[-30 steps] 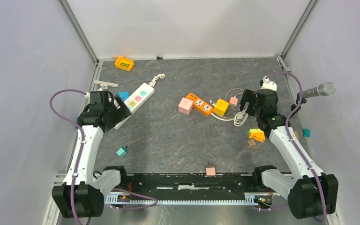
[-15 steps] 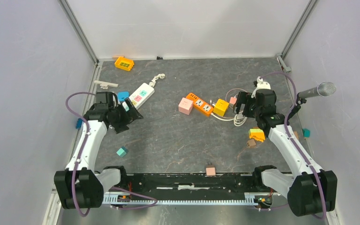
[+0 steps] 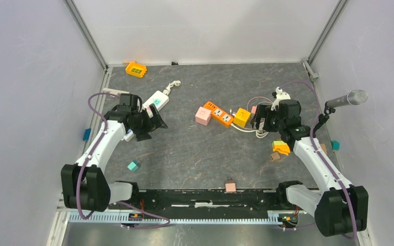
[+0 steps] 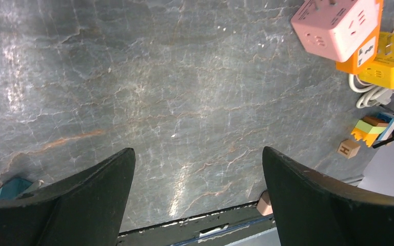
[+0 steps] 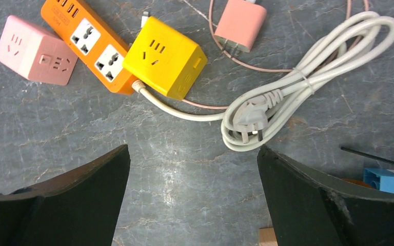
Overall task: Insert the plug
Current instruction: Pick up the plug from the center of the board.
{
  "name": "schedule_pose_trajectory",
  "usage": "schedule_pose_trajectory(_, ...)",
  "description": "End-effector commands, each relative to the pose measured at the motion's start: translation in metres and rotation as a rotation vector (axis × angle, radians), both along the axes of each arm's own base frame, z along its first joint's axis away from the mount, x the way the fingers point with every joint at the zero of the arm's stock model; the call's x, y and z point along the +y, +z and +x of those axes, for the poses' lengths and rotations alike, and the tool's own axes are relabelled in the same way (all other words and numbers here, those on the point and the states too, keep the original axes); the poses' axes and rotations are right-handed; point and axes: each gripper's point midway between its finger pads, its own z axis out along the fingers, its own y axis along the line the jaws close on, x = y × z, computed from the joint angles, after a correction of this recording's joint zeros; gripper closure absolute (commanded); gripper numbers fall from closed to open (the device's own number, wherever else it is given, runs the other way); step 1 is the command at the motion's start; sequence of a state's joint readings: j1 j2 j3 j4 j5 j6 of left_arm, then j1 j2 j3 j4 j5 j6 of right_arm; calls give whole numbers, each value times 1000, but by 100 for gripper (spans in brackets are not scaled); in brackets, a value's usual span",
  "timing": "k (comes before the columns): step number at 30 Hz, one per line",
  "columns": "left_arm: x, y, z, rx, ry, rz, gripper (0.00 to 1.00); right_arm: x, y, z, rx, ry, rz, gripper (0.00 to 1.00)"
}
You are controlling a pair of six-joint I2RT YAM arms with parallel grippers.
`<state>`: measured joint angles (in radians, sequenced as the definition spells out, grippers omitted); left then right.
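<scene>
A white three-pin plug (image 5: 249, 123) lies on the dark table at the end of a coiled white cable (image 5: 313, 56) that runs from an orange power strip. Beside the strip lie a yellow cube socket and a pink cube socket (image 5: 35, 50). My right gripper (image 5: 193, 148) hovers open just in front of the plug, holding nothing. My left gripper (image 4: 197, 151) is open over bare table, left of the sockets (image 3: 218, 114). A white power strip (image 3: 154, 101) lies partly hidden behind the left arm.
A pink charger (image 5: 243, 23) with a thin cable lies beyond the coil. Coloured blocks (image 3: 280, 147) sit by the right arm, a teal block (image 3: 133, 165) front left, a pink adapter (image 3: 230, 186) at the front edge. A microphone (image 3: 346, 99) juts in at right.
The left arm has swung right, off the white power strip and towards the table's middle. The right gripper has shifted slightly left over the coiled cable. Both stay open.
</scene>
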<state>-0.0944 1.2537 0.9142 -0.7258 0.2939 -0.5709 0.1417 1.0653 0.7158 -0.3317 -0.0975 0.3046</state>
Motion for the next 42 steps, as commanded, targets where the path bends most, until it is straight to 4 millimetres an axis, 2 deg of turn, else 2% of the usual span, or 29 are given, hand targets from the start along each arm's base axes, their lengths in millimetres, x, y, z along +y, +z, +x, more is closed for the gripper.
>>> schedule_pose_trajectory(1, -8, 18, 25, -48, 19, 6, 0, 15, 2, 2, -6, 81, 24, 2)
schedule_pose_trajectory(5, -26, 21, 39, -55, -26, 4, 0, 34, 7, 11, -18, 148, 23, 2)
schedule_pose_trajectory(10, -39, 33, 54, -77, -54, -7, 0, 85, 12, 30, -38, 312, -24, 2)
schedule_pose_trajectory(14, -33, 44, 55, -95, -56, 29, 0, 140, 16, 49, -71, 472, -87, 2)
schedule_pose_trajectory(18, -23, 49, 48, -96, -66, 83, 0, 194, 15, 67, -101, 615, -155, 2)
schedule_pose_trajectory(22, -16, 49, 37, -89, -71, 116, 0, 229, 3, 85, -95, 710, -233, 2)
schedule_pose_trajectory(27, -9, 45, 27, -75, -70, 140, 0, 244, -20, 99, -43, 743, -304, 2)
schedule_pose_trajectory(32, -7, 43, 27, -74, -72, 153, 0, 244, -41, 97, -7, 783, -343, 2)
schedule_pose_trajectory(37, -7, 46, 34, -83, -73, 158, 0, 259, -59, 79, 22, 879, -303, 12)
schedule_pose_trajectory(42, -6, 50, 36, -95, -75, 163, 0, 270, -71, 63, 52, 944, -283, 29)
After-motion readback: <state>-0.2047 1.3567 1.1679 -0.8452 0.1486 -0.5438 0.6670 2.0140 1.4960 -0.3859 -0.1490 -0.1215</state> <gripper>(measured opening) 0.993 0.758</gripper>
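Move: The plug, the pink cube, lies about 25 cm to the right hand's left, some 8 cm farther out and 8 cm lower. The orange strip stands about 6 cm to the right of the plug and 1 cm farther out; the yellow cube is some 16 cm to the right of the plug and nearly level with it. From the left hand, the plug is about 18 cm to the right, 6 cm ahead and 7 cm below. Right hand sweeps about 25 cm left and forward, sinks, closes onto the plug; left hand rises 4 cm. ##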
